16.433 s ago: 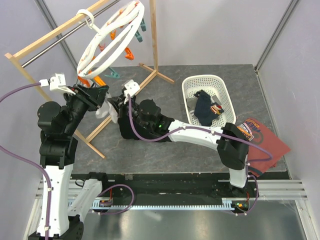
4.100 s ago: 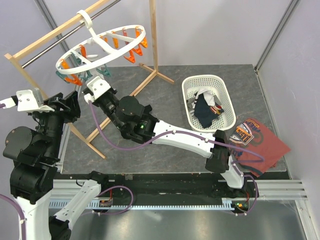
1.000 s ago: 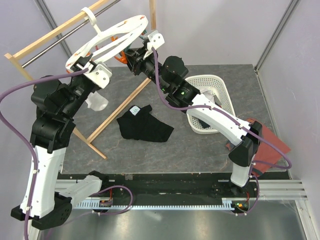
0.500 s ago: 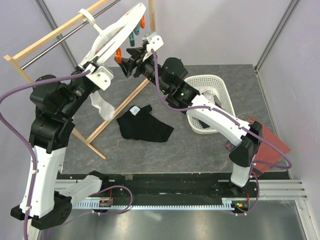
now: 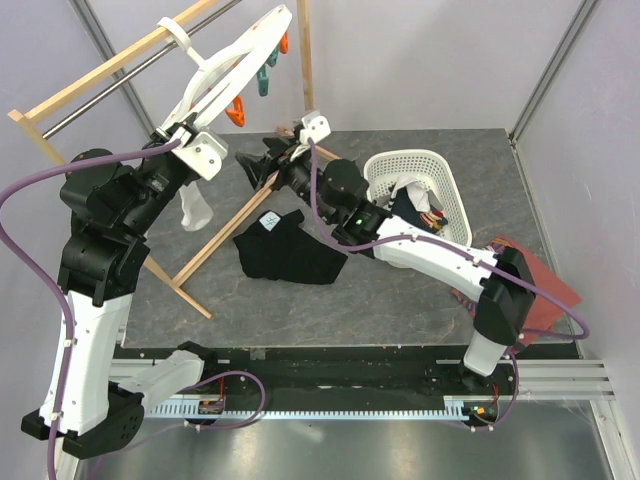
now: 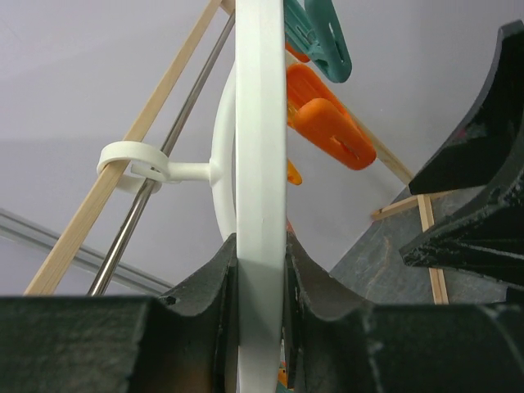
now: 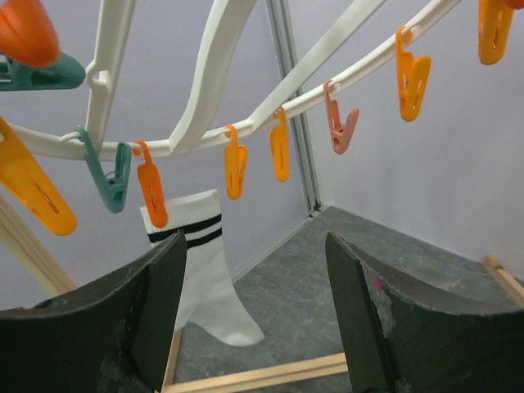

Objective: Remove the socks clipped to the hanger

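Observation:
The round white hanger (image 5: pixel 232 62) hangs tilted steeply from the rail by its hook (image 6: pixel 133 159), with orange and teal pegs along its ring. My left gripper (image 5: pixel 172 140) is shut on the ring (image 6: pixel 260 164), which runs up between both fingers. One white sock with black stripes (image 5: pixel 195 208) hangs below, clipped by an orange peg (image 7: pixel 151 192). In the right wrist view that sock (image 7: pixel 201 262) shows just beyond the left finger. My right gripper (image 5: pixel 252 168) is open and empty, below the ring and right of the sock.
A black garment (image 5: pixel 290 248) lies on the grey floor under the right arm. The white basket (image 5: pixel 440 168) at right holds socks. A red-brown shirt (image 5: pixel 535 285) lies at the far right. The wooden rail frame (image 5: pixel 240 215) slants between the arms.
My right gripper has opened and dropped away from the hanger's far rim. The left gripper has shut on the ring, and the hanger has tipped steeper. The white sock swung.

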Available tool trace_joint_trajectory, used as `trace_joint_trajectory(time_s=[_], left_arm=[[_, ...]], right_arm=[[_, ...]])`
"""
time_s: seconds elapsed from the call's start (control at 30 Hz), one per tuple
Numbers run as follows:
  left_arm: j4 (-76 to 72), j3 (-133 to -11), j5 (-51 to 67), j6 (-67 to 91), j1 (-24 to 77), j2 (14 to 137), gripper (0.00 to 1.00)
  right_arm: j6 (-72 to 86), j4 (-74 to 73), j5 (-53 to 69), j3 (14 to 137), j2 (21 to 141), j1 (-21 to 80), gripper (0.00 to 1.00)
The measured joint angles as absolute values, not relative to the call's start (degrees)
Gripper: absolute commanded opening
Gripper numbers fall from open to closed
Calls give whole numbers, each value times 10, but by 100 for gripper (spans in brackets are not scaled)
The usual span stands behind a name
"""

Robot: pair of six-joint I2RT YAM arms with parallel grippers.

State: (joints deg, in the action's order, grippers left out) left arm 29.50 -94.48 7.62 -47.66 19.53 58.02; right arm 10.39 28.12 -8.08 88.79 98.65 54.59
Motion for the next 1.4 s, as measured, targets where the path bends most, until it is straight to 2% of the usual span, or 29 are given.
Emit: trace_joint_trajectory(time_s=[0.17,0.4,0.63,0.87,0.97,1.03,1.07,1.1,1.17,1.2,1.23,1.27,1.33,1.4], left_arm=[[295,-945,75,-477,195,580,13],[294,-944,74,-477,195,581,13],[294,-944,74,-476,195,582,12],[290,-943,72,-468,195,581,12],[288,-943,73,-462,195,581,11],[286,-943,74,-455,195,581,10],[286,-943,74,-451,195,581,10],[285,-943,75,-447,195,581,11],[283,-943,75,-439,195,580,19],[282,-943,75,-435,195,580,23],[281,-943,75,-431,195,579,36],[281,-943,75,-426,195,577,41],[279,-940,73,-412,195,571,51],[278,-936,72,-395,195,560,56]], right_arm=[[92,341,-126,884,1033,596,75],[65,373,-197,933,1162,669,73],[51,373,-264,1023,1254,694,69],[46,345,-302,1178,1343,694,66],[37,329,-315,1226,1378,694,54],[30,315,-326,1247,1395,694,41],[25,309,-332,1251,1400,694,33],[21,305,-337,1251,1401,694,16],[11,297,-344,1251,1401,694,0],[6,299,-345,1251,1401,694,0],[1,300,-343,1249,1400,694,0],[-3,302,-338,1240,1396,694,0],[-7,305,-316,1206,1376,694,0],[-7,311,-288,1169,1349,694,0]])
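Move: The white striped sock hangs about 18 cm to the right hand's left, 1 cm farther out and some 13 cm lower. The orange clip at its cuff is about 18 cm to that hand's left, 1 cm back and 3 cm down; the rim end held by the left hand is roughly 21 cm left, 5 cm out and 7 cm up. From the left hand, the sock lies some 20 cm below, 4 cm back and 3 cm right. The right fingers shut from wide open on the white striped sock, pinching it below the stripes, after the hand sweeps about 17 cm left and 14 cm down, first bowing back and then coming forward under the hanger. The hand turns slightly clockwise, then starts drawing back with the sock. Late on, the left hand loosens its fingers around the rim, rolls a little and eases back about 1 cm. ##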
